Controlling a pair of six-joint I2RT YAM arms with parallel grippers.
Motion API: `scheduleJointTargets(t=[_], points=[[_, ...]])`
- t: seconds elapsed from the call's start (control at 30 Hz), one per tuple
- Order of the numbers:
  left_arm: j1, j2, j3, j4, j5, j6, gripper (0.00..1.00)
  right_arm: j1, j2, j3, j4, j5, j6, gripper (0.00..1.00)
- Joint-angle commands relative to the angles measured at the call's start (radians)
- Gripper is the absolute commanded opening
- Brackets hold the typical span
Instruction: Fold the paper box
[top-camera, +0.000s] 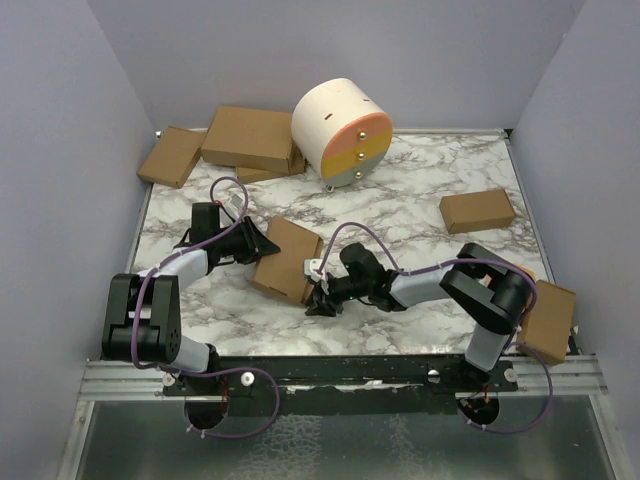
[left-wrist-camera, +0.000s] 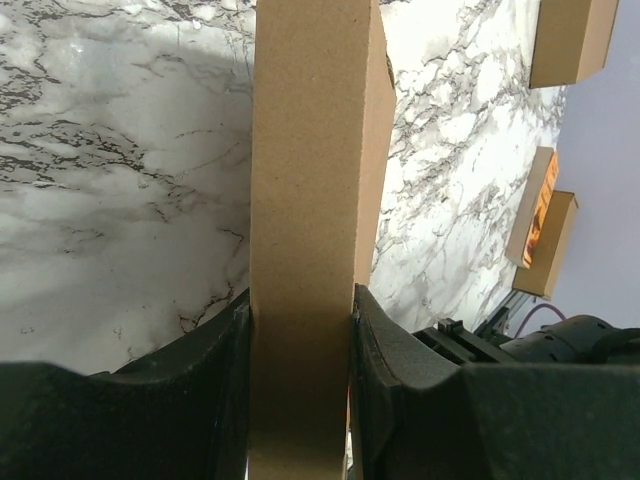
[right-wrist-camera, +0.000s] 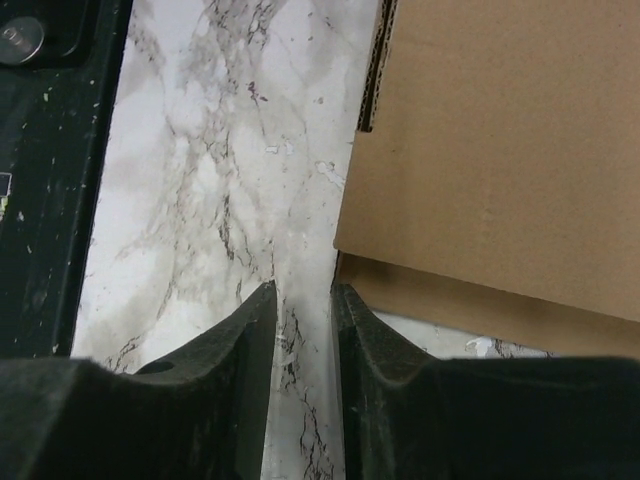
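The paper box (top-camera: 288, 260) is a thin brown cardboard box lying at a slant on the marble table, left of centre. My left gripper (top-camera: 255, 243) is shut on its left edge. In the left wrist view the cardboard edge (left-wrist-camera: 310, 150) fills the space between both fingers of that gripper (left-wrist-camera: 300, 295). My right gripper (top-camera: 318, 300) sits low at the box's near right corner. Its jaws (right-wrist-camera: 303, 290) stand a narrow gap apart with only marble between them. The box's corner (right-wrist-camera: 500, 150) lies just to their left.
A white drum (top-camera: 342, 130) with orange and yellow bands stands at the back. Brown cartons (top-camera: 248, 137) are stacked to its left, one (top-camera: 172, 156) further left. A small carton (top-camera: 477, 210) lies at the right, and another (top-camera: 547, 320) leans at the near right edge.
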Motion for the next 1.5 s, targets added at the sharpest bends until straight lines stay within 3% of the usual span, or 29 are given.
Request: scheduleJointTargets(t=[0.0, 0.2, 0.43, 0.77, 1.07, 1.47], points=[[-0.011, 0.005, -0.025, -0.172, -0.240, 0.072, 0.00, -0.019, -0.062, 0.006, -0.100, -0.069, -0.068, 0.30], [-0.048, -0.035, -0.023, -0.179, -0.294, 0.113, 0.00, -0.081, -0.114, 0.085, -0.305, -0.173, -0.127, 0.31], [-0.200, -0.116, -0.008, -0.216, -0.486, 0.186, 0.00, -0.224, -0.137, 0.445, -0.844, -0.283, -0.259, 0.31], [-0.355, -0.093, 0.140, -0.442, -0.736, 0.149, 0.00, -0.442, -0.078, 0.953, -1.361, -0.307, -0.279, 0.30], [-0.588, 0.002, 0.354, -0.676, -1.038, 0.105, 0.00, -0.582, -0.270, 0.866, -1.218, -0.309, -0.115, 0.30], [-0.867, 0.333, 0.643, -1.001, -1.328, -0.021, 0.00, -0.832, -0.616, 0.486, -0.876, -0.325, 0.091, 0.31]])
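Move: Between the left fingers sits the paper box by its left narrow side, tilted; its middle is about 4 cm to the right and 3 cm below, roughly level fore and aft. The open right hand is at the near right corner, with the box's middle some 10 cm ahead, 4 cm left and 2 cm higher. From the right hand, the drawer cylinder stands about 40 cm ahead and 5 cm right, the small carton about 26 cm ahead and 36 cm right. Keeping its pinch on the paper box's narrow side, the left hand swings about 10 cm to the right while rising some 4 cm, rolling its left side up by roughly 55 degrees until the fingers point mostly down. The right hand, already open, leaves the near corner, climbing steeply forward, then right, and turning clockwise. ##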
